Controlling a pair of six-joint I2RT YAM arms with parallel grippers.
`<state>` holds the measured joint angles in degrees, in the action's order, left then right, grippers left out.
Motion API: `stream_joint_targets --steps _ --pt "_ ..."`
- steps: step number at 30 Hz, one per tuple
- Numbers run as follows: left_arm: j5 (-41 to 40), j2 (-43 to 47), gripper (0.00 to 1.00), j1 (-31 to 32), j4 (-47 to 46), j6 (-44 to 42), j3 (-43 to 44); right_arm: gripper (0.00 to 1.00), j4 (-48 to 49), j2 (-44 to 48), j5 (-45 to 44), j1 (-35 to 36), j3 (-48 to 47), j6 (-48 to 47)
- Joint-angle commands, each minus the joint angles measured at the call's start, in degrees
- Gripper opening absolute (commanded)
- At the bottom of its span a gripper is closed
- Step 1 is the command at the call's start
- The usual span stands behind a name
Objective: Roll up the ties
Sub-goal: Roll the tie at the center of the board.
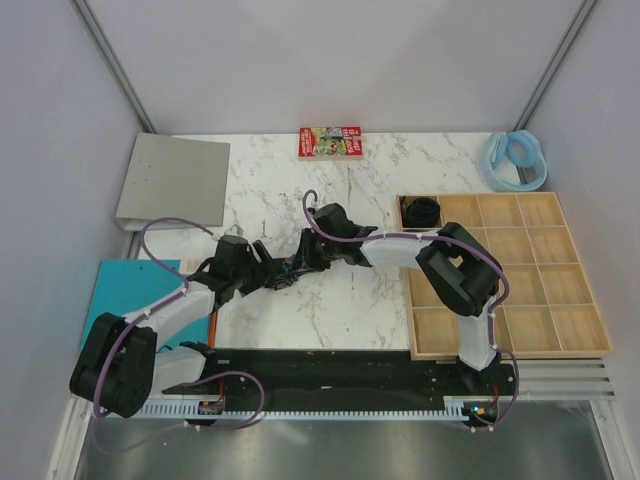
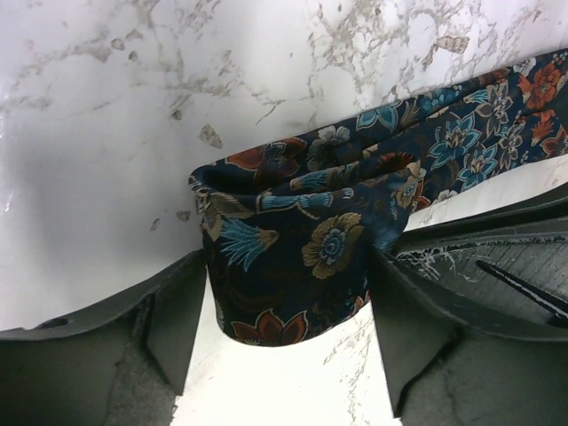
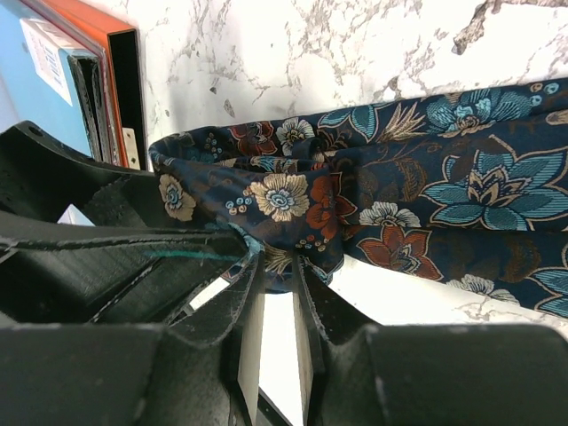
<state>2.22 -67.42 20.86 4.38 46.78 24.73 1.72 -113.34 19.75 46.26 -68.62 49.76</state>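
Observation:
A dark floral tie (image 1: 290,270) lies on the marble table between my two grippers. In the left wrist view its end is folded over into a loose loop (image 2: 302,240), and the strip runs off to the upper right. My left gripper (image 2: 288,328) stands wide open, one finger on each side of that folded end and close against it. My right gripper (image 3: 277,266) is slightly open at the tie (image 3: 399,204), its narrow jaws just apart at the lower edge. From above, the two grippers (image 1: 262,268) (image 1: 305,258) nearly meet. Another tie (image 1: 422,211) sits coiled in a tray compartment.
A wooden compartment tray (image 1: 520,290) fills the right side of the table. At the back are a red printed box (image 1: 329,141) and a pale blue ring (image 1: 515,160). A grey board (image 1: 175,180) and a blue mat (image 1: 130,290) lie at the left.

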Motion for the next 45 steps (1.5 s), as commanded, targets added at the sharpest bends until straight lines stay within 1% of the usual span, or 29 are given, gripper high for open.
stream_joint_targets --steps 1,2,3,4,7,8,10,14,15,16,18,21,22,23,25,26,29,31,32,34,35,40,41,45 --pt "0.9 -2.5 0.74 -0.1 -4.0 -0.7 -1.5 0.26 0.1 -1.0 1.2 -0.2 -1.7 -0.9" --pt "1.2 -3.0 0.72 -0.1 -4.1 -0.6 -1.5 0.26 0.1 -1.4 1.3 -0.2 -2.0 -0.9" --pt "2.1 -3.2 0.65 -0.1 -4.1 -0.3 -1.4 0.26 0.1 -1.5 1.2 -0.2 -2.0 -0.8" --pt "2.3 -3.2 0.61 -0.1 -5.6 0.0 -1.4 0.26 0.1 -1.7 1.3 -0.2 -2.1 -0.9" --pt "3.5 -2.5 0.50 -0.1 -5.4 0.5 -1.1 0.26 0.2 -2.6 1.3 -0.2 -2.5 -0.7" --pt "3.6 -2.1 0.45 -0.1 -5.0 0.7 -0.9 0.26 0.2 -3.2 1.3 -0.2 -2.7 -0.7" --pt "3.0 -0.6 0.40 -0.1 -0.4 1.1 0.5 0.26 0.8 -3.6 1.7 -0.2 -2.7 -0.3" --pt "0.6 2.1 0.40 -0.1 9.9 1.4 5.0 0.26 1.9 -4.3 2.2 -0.2 -2.7 0.7" --pt "0.1 2.6 0.40 -0.1 11.9 1.4 7.0 0.25 2.7 -4.3 2.3 -0.1 -2.6 1.0" --pt "-0.3 3.3 0.40 -0.1 16.3 1.3 8.1 0.25 2.9 -4.3 2.5 0.0 -2.6 1.7" --pt "-1.7 3.6 0.40 -0.1 20.4 0.7 11.8 0.25 3.8 -4.3 2.8 0.4 -2.6 2.3" --pt "-2.0 2.5 0.40 -0.1 28.5 -0.9 17.0 0.25 4.8 -4.3 3.0 1.5 -3.2 3.6" --pt "-3.3 1.5 0.40 -0.1 30.2 -1.4 18.3 0.25 5.0 -4.5 3.0 1.8 -3.4 4.0" --pt "-4.1 0.8 0.41 -0.1 33.9 -1.9 19.6 0.25 5.2 -4.6 3.2 2.3 -4.0 4.7" --pt "-4.5 -0.3 0.41 -0.1 36.8 -3.7 22.9 0.25 5.9 -5.1 3.1 3.7 -4.6 5.3" --pt "-5.5 -1.7 0.41 0.0 40.0 -4.2 24.0 0.25 6.1 -5.3 3.2 4.6 -5.1 6.0" --pt "-7.3 -4.6 0.42 0.0 44.0 -7.0 27.6 0.25 6.8 -6.1 3.3 6.2 -6.4 6.7" --pt "-9.0 -6.7 0.42 0.1 48.4 -9.0 30.5 0.25 6.8 -6.3 3.2 6.5 -6.5 6.8" --pt "-11.7 -8.2 0.42 0.1 49.7 -9.6 32.1 0.25 6.8 -6.1 3.1 6.2 -6.3 6.5" --pt "-13.7 -9.0 0.42 0.4 52.7 -10.2 33.5 0.25 5.7 -5.1 2.1 5.9 -5.6 6.0" --pt "-16.1 -9.5 0.42 0.6 53.6 -10.6 34.9 0.25 5.3 -4.6 2.1 5.2 -5.1 5.8" --pt "-20.6 -11.6 0.42 2.2 57.1 -10.5 37.5 0.25 2.9 -0.7 1.5 3.0 -2.0 3.4" --pt "-22.5 -11.9 0.42 2.9 57.6 -10.0 38.2 0.25 2.4 0.0 1.3 2.0 -1.5 3.1" --pt "-26.5 -15.8 0.42 6.9 60.0 -8.3 39.9 0.26 2.1 3.7 1.4 -0.4 2.3 2.3"
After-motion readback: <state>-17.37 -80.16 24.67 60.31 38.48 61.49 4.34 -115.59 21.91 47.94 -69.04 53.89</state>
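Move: The tie roll lies between and just beyond the left hand's open fingertips, about 1 cm ahead, 2 cm right and 1 cm below. The flat tail runs on from there, its middle some 12 cm right of the left hand, 4 cm ahead and 2 cm lower; the orange folder edge is about 13 cm left and 8 cm back. From the right hand the roll is about 4 cm left, 1 cm back and 1 cm below. Left fingers pinch the tie roll and lift it about 7 cm, leftward too; right sweeps left, then partly returns. ##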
